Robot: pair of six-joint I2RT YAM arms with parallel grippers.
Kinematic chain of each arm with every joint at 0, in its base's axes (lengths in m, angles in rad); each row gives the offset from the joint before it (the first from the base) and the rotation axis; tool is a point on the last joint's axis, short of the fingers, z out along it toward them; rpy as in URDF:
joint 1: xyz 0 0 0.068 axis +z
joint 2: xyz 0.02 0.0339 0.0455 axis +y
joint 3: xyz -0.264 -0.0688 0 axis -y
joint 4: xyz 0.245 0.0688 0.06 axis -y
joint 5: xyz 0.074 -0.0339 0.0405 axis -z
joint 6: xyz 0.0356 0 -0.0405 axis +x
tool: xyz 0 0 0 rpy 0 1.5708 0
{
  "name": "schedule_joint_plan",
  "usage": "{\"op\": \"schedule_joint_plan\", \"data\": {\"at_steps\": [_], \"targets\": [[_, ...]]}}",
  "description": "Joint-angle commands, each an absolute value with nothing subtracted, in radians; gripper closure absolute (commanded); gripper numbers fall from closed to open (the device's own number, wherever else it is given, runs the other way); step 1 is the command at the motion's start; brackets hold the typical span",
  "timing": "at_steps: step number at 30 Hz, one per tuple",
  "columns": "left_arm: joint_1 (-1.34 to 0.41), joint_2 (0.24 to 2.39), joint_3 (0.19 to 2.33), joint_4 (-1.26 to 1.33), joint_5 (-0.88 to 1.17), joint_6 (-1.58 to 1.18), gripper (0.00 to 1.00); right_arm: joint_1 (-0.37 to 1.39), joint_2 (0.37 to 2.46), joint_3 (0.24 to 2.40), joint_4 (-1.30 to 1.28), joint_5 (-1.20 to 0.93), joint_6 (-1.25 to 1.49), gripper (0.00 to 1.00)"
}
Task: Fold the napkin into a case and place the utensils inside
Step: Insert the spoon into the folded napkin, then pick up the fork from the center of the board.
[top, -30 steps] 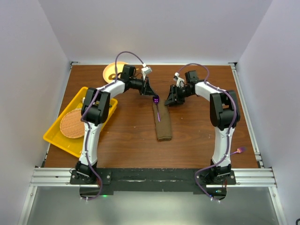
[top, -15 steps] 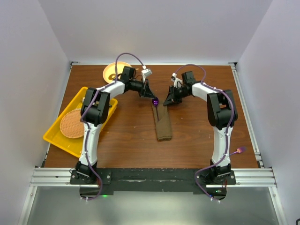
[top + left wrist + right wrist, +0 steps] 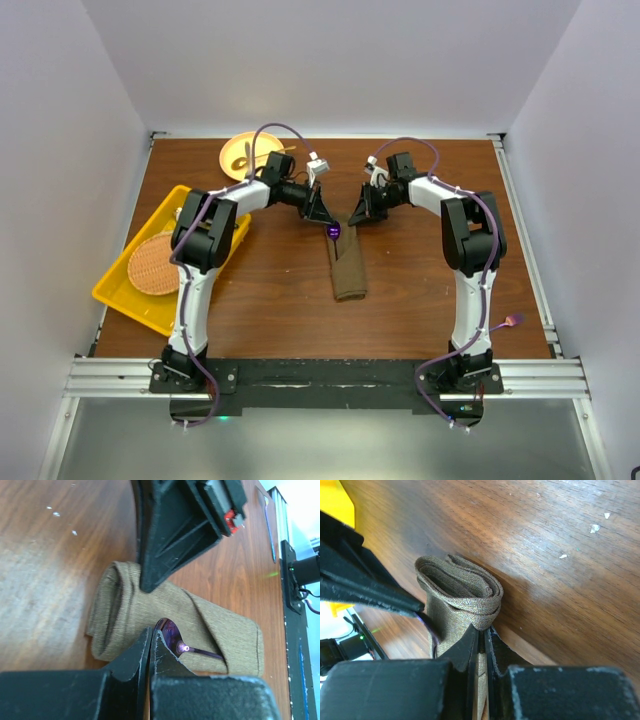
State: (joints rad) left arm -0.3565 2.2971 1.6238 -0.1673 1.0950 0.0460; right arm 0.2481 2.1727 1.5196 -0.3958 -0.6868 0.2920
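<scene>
The olive-brown napkin is folded into a narrow case [image 3: 348,268] lying lengthwise at mid-table. A glossy purple spoon [image 3: 171,632] rests with its bowl at the case's far end and its thin handle slid under a diagonal flap. My left gripper [image 3: 150,632] is shut, its tips pinching the bowl's edge. My right gripper [image 3: 486,630] is shut on the right edge of the case's rolled far end [image 3: 465,592]. In the top view the left gripper [image 3: 325,217] and right gripper [image 3: 356,218] flank the spoon [image 3: 334,232].
A yellow tray [image 3: 120,292] holding a round woven mat [image 3: 155,265] sits at the left edge. A yellow plate [image 3: 236,157] stands at the back left behind the left arm. A small purple fork [image 3: 514,321] lies at the right.
The left gripper has moved toward me with the spoon, sliding its handle deeper into the case. The right gripper's jaws have closed onto the case's far end.
</scene>
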Motion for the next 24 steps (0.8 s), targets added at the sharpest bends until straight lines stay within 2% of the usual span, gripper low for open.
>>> {"op": "schedule_joint_plan", "data": {"at_steps": [1,3,6,7,10,13,17,19,20,21,22,24], "targets": [[-0.364,2.218,1.598,-0.126,1.103,0.052,1.0,0.252,2.177,1.519,-0.364,-0.658,0.302,0.98],[-0.364,2.215,1.592,-0.124,1.098,0.054,0.99,0.252,2.174,1.519,-0.362,-0.658,0.304,0.96],[-0.364,2.215,1.592,-0.123,1.092,0.048,0.92,0.252,2.169,1.52,-0.362,-0.669,0.305,0.84],[-0.364,2.214,1.597,-0.121,1.091,0.046,0.84,0.25,2.164,1.526,-0.362,-0.679,0.305,0.77],[-0.364,2.207,1.612,-0.123,1.086,0.044,0.72,0.249,2.138,1.554,-0.385,-0.701,0.287,0.62],[-0.364,2.201,1.647,-0.126,1.083,0.043,0.64,0.239,2.106,1.589,-0.432,-0.721,0.244,0.52],[-0.35,2.194,1.712,-0.138,1.071,0.037,0.57,0.209,2.056,1.643,-0.532,-0.736,0.158,0.46],[-0.335,2.183,1.745,-0.123,1.072,0.008,0.52,0.181,2.028,1.698,-0.651,-0.736,0.046,0.45],[-0.328,2.177,1.756,-0.118,1.071,0.008,0.49,0.173,2.016,1.715,-0.701,-0.738,-0.074,0.41],[-0.321,2.175,1.781,-0.12,1.075,0.008,0.41,0.151,2.002,1.733,-0.756,-0.733,-0.139,0.38],[-0.315,2.165,1.792,-0.121,1.08,0.008,0.38,0.138,1.991,1.765,-0.881,-0.735,-0.209,0.37],[-0.298,2.155,1.831,-0.165,1.095,0.038,0.31,0.108,1.951,1.802,-1.044,-0.7,-0.49,0.35]]}}
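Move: The left hand still pinches the spoon by its bowl; the bowl's middle lies about 2 cm back of and 1 cm below the hand. The folded napkin's middle is some 9 cm back, 3 cm to the right and 3 cm below that hand; the plate stands about 15 cm ahead and 18 cm to its left. From the right hand, shut on the napkin's far right edge, the napkin's middle is 9 cm back and 2 cm left, the spoon bowl 2 cm back and 5 cm left. Staying almost in place at first, both hands spread their fingers to a bit over half open, the left letting go of the spoon bowl, the right of the napkin's far right edge. Then both lift away: the left up about 5.5 cm and forward 3.5, the right up about 6.5 cm and some 4 cm to its right, its wrist turning a little. ##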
